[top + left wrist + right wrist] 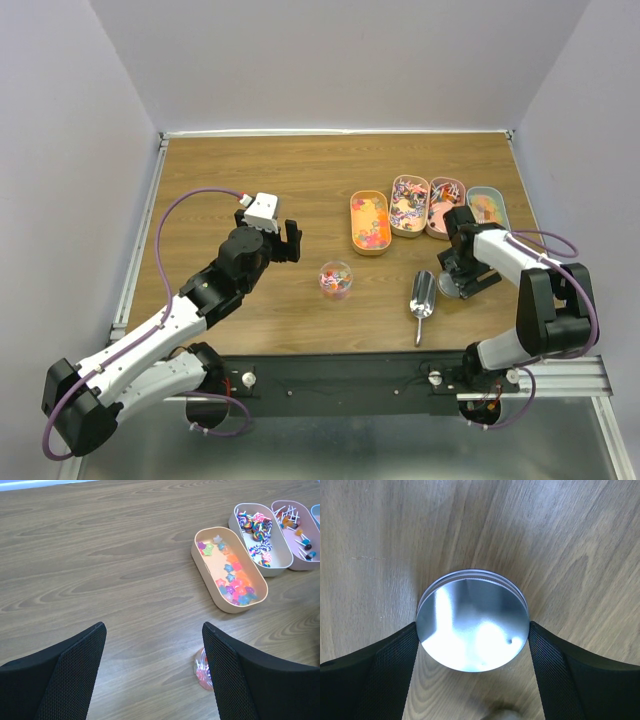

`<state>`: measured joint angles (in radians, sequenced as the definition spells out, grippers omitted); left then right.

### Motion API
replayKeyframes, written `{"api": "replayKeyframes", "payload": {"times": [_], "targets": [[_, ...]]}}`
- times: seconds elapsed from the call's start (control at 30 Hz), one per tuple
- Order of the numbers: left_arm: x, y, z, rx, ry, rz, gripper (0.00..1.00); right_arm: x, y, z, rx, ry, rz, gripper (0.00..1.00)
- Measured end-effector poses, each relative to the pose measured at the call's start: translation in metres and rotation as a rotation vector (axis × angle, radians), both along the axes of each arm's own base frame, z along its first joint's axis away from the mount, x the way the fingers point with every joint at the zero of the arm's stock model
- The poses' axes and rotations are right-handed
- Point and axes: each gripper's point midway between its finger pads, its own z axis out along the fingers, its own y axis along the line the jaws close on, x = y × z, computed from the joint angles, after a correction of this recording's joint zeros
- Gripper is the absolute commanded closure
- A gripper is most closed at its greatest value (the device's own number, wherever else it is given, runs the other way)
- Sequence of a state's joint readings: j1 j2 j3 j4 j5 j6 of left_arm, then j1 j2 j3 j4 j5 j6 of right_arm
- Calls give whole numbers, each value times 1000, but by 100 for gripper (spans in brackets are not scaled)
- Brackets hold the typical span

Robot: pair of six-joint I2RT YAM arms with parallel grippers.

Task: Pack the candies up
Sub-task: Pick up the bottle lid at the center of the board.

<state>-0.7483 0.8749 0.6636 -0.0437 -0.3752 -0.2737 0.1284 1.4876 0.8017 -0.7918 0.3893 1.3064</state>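
A small clear jar (336, 280) holding tiny pink and orange candies (335, 279) stands mid-table. In the left wrist view the jar (201, 670) peeks out from behind my right-hand finger. My left gripper (290, 241) hovers open to the jar's left, and only bare wood lies between its fingers (153, 630). A round metal lid (472, 625) lies flat on the table. My right gripper (472, 632) has a pad touching it on each side. From above, the lid (448, 287) shows just under that gripper (458, 278).
Several oblong trays of sweets stand at the back right: an orange one (370, 222) with star candies (235, 582), a white one, a pink one (409, 206) (445, 207) and a pale blue-green one (487, 205). A metal scoop (423, 298) lies between jar and lid.
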Motion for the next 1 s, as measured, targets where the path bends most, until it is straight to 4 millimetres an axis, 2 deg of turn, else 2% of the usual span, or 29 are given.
{"api": "replayKeyframes", "payload": {"times": [0.2,0.33,0.63,0.87,1.0], "targets": [[0,0,0,1,0,0,15,-5,-1,3,-8,29,16,19],[0,0,0,1,0,0,15,-2,-3,14,-19,42,35,19],[0,0,0,1,1,0,15,15,-8,50,-57,30,100,19],[0,0,-3,4,8,1,15,38,-10,88,-90,-20,179,19],[1,0,-4,5,12,4,15,52,-5,109,-104,-53,250,18]]}}
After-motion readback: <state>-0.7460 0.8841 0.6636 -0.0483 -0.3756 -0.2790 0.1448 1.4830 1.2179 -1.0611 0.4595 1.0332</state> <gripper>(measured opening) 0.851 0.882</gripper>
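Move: Around the right fingers' tips, the bottle lid is already held, low over the table. The open bottle of candies it belongs to stands about 28 cm to the left and 1 cm farther out; the scoop lies some 8 cm left and 5 cm back. The pink lollipop tray is about 19 cm straight ahead, with the white candy tray 9 cm left of it. From the waiting left hand the bottle is about 8 cm right, 1 cm back and 18 cm down. Lifting the bottle lid with its pinch unchanged, the right hand rises about 11 cm, speeding up as it goes. After a small hitch backward it also swings forward some 5 cm towards the pink lollipop tray, away from the scoop, while the wrist turns about 15 degrees counter-clockwise. ##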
